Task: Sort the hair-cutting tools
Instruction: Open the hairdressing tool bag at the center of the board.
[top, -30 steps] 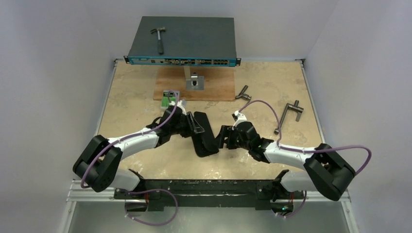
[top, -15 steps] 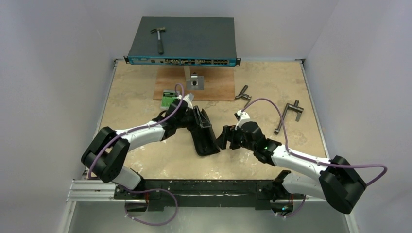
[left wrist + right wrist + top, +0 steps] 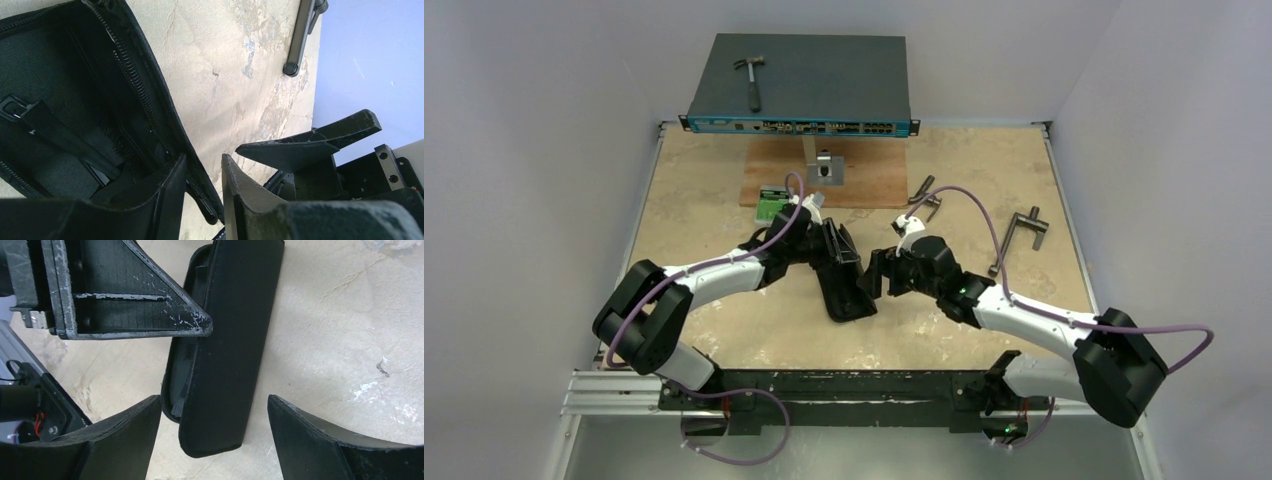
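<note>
A black zippered case [image 3: 848, 298] lies mid-table with its lid lifted. My left gripper [image 3: 838, 246] is shut on the lid's zippered rim; in the left wrist view the rim runs between my fingers [image 3: 204, 172]. The open inside [image 3: 60, 100] shows black straps and dark shapes that I cannot name. My right gripper [image 3: 876, 277] is open just right of the case. In the right wrist view it hovers, spread wide [image 3: 212, 405], over the case's end [image 3: 230, 340]. No scissors or comb show plainly, but a black hair clip does.
Two grey T-handle tools [image 3: 924, 192] [image 3: 1021, 235] lie at the right; one also shows in the left wrist view [image 3: 302, 35]. A hammer [image 3: 751, 78] lies on a network switch [image 3: 824, 95] at the back. In front of it are a wooden board [image 3: 869, 182], a metal bracket [image 3: 826, 168] and a green card [image 3: 774, 200].
My left gripper has moved up and right, raising the case's lid. My right gripper has moved mostly up, with only a slight shift sideways.
</note>
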### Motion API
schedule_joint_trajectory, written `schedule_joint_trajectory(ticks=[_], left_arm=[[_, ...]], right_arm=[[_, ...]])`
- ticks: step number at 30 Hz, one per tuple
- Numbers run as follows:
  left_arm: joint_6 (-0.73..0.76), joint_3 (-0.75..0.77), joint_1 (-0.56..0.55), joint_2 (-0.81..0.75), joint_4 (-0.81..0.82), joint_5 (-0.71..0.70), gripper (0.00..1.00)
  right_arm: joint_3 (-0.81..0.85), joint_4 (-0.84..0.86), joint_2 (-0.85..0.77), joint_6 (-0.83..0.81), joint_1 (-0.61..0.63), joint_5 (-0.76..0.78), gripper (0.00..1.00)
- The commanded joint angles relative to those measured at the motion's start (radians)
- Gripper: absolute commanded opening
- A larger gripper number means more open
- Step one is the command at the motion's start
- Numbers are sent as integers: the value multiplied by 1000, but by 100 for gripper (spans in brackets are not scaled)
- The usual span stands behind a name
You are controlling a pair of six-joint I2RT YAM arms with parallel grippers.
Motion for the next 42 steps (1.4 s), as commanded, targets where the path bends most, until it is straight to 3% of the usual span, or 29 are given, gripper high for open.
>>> schedule_joint_trajectory(ticks=[1, 7, 12, 15, 29, 37, 42], left_arm=[[17, 18, -2, -18, 37, 1, 31], [21, 30, -2, -34, 16, -10, 31], [29, 29, -2, -62, -12, -30, 31], [39, 21, 1, -96, -38, -51, 31], [49, -88, 8, -225, -143, -200, 32], [22, -151, 7, -122, -151, -207, 30], [30, -164, 8, -97, -157, -233, 30]], right_arm=[[67, -13, 51, -71, 32, -20, 77], [112, -50, 108, -93, 92, 55, 71], [117, -73, 128, -73, 53, 138, 62], [118, -92, 141, -64, 93, 178, 57], [135, -70, 168, -23, 90, 175, 42], [178, -76, 210, -14, 85, 156, 26], [127, -81, 166, 12, 84, 153, 22]])
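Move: The lid, the bag's half-raised right half, has its middle about 4 cm ahead of the right gripper, 2 cm left and 3 cm lower. The left gripper is at its raised edge. From the left gripper, the bag's left half is centred roughly 5 cm back, 3 cm left and 7 cm below; the lid's middle is about 3 cm back, 1 cm right and 3 cm below, and the green box some 12 cm ahead, 17 cm left and 7 cm below. Lower the right gripper about 4 cm astride the lid, after a short swing left and back, and close its wide-open fingers to take the lid between them. Lift the left gripper some 3 cm clear of the lid edge, then carry it left, slightly back and down about 9 cm onto the bag's left half by the strap, rolling its left side up, fingers staying partly open. ##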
